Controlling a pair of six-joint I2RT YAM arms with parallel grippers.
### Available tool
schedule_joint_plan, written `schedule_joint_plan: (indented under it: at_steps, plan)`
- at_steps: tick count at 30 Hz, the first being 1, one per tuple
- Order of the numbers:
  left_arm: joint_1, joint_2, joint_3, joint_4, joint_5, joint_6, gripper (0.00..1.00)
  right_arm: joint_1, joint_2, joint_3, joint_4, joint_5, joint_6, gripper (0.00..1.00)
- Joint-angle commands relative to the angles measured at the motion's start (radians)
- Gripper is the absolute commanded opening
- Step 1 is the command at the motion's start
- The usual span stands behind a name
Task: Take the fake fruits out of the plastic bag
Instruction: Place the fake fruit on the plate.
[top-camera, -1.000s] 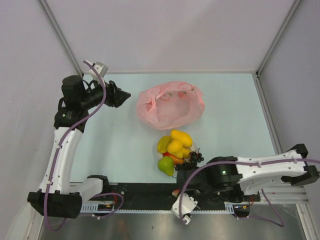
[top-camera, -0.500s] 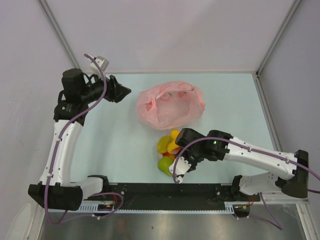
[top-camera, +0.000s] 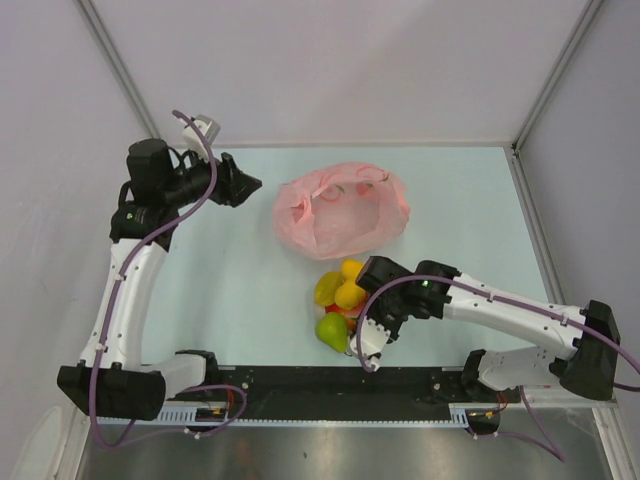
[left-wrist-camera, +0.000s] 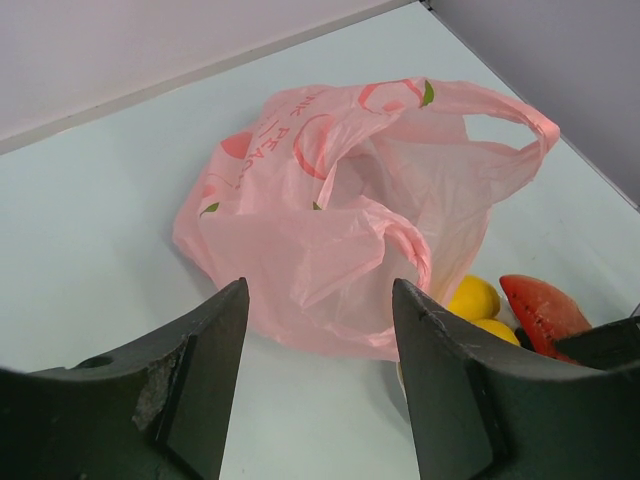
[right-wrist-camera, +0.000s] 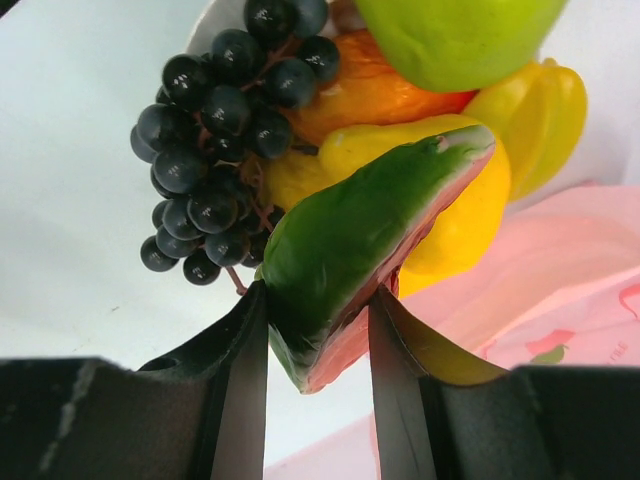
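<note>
The pink plastic bag (top-camera: 340, 210) (left-wrist-camera: 350, 220) lies crumpled at the middle back of the table. Just in front of it the fake fruits are piled together: a yellow pear (top-camera: 327, 288), yellow mango pieces (top-camera: 350, 292) (right-wrist-camera: 470, 220), a green pear (top-camera: 332, 330) (right-wrist-camera: 450, 35) and a dark grape bunch (right-wrist-camera: 205, 150). My right gripper (top-camera: 368, 287) (right-wrist-camera: 318, 330) hovers over this pile, shut on the watermelon slice (right-wrist-camera: 360, 240) (left-wrist-camera: 540, 310), green rind towards its camera. My left gripper (top-camera: 245, 185) (left-wrist-camera: 320, 300) hangs open and empty left of the bag.
The fruits rest on a small white plate (right-wrist-camera: 212, 22), mostly hidden beneath them. An orange piece (right-wrist-camera: 370, 95) lies among the fruits. White walls close in the table at the back and on both sides. The arm bases and a black rail (top-camera: 300, 390) line the near edge.
My right arm has swung from the near edge of the table up over the fruit pile, carrying the watermelon slice. The left arm has barely shifted.
</note>
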Motion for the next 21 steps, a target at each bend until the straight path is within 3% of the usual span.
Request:
schedule_joint_plan:
  at_steps: [1, 5, 12, 15, 21]
  plan:
    - [0.014, -0.023, -0.01, 0.017, -0.005, 0.024, 0.65, -0.011, -0.036, -0.016, 0.003, -0.057, -0.068, 0.15]
    - [0.035, -0.022, -0.022, 0.033, 0.003, 0.021, 0.65, -0.028, -0.047, -0.033, 0.009, -0.077, -0.098, 0.27]
    - [0.044, -0.028, -0.037, 0.04, 0.009, 0.02, 0.65, -0.034, -0.036, -0.073, 0.077, -0.051, -0.09, 0.39]
    - [0.047, -0.029, -0.039, 0.042, 0.009, 0.02, 0.65, -0.037, -0.036, -0.079, 0.091, -0.051, -0.088, 0.52]
    - [0.054, -0.037, -0.04, 0.037, 0.011, 0.021, 0.65, -0.051, -0.056, -0.088, 0.106, -0.035, -0.091, 0.68]
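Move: The plate that the held watermelon slice is going to has its middle about 5 cm to the right hand's left, 2 cm back and some 10 cm below. Grapes lie roughly 5 cm back and 2 cm right; a yellow fruit is about 6 cm left and 1 cm ahead; the green pear is 10 cm left and 7 cm back. From the left hand, the plate is some 20 cm back, 20 cm right and 30 cm below. The watermelon slice, still pinched near one end, is lowered about 1.5 cm by the right hand onto the heaped fruit, between the grapes and the yellow fruit. The hand hardly travels sideways or turns; late in the descent its fingers spread steadily and let go of the slice, and the hand stays low around it. ##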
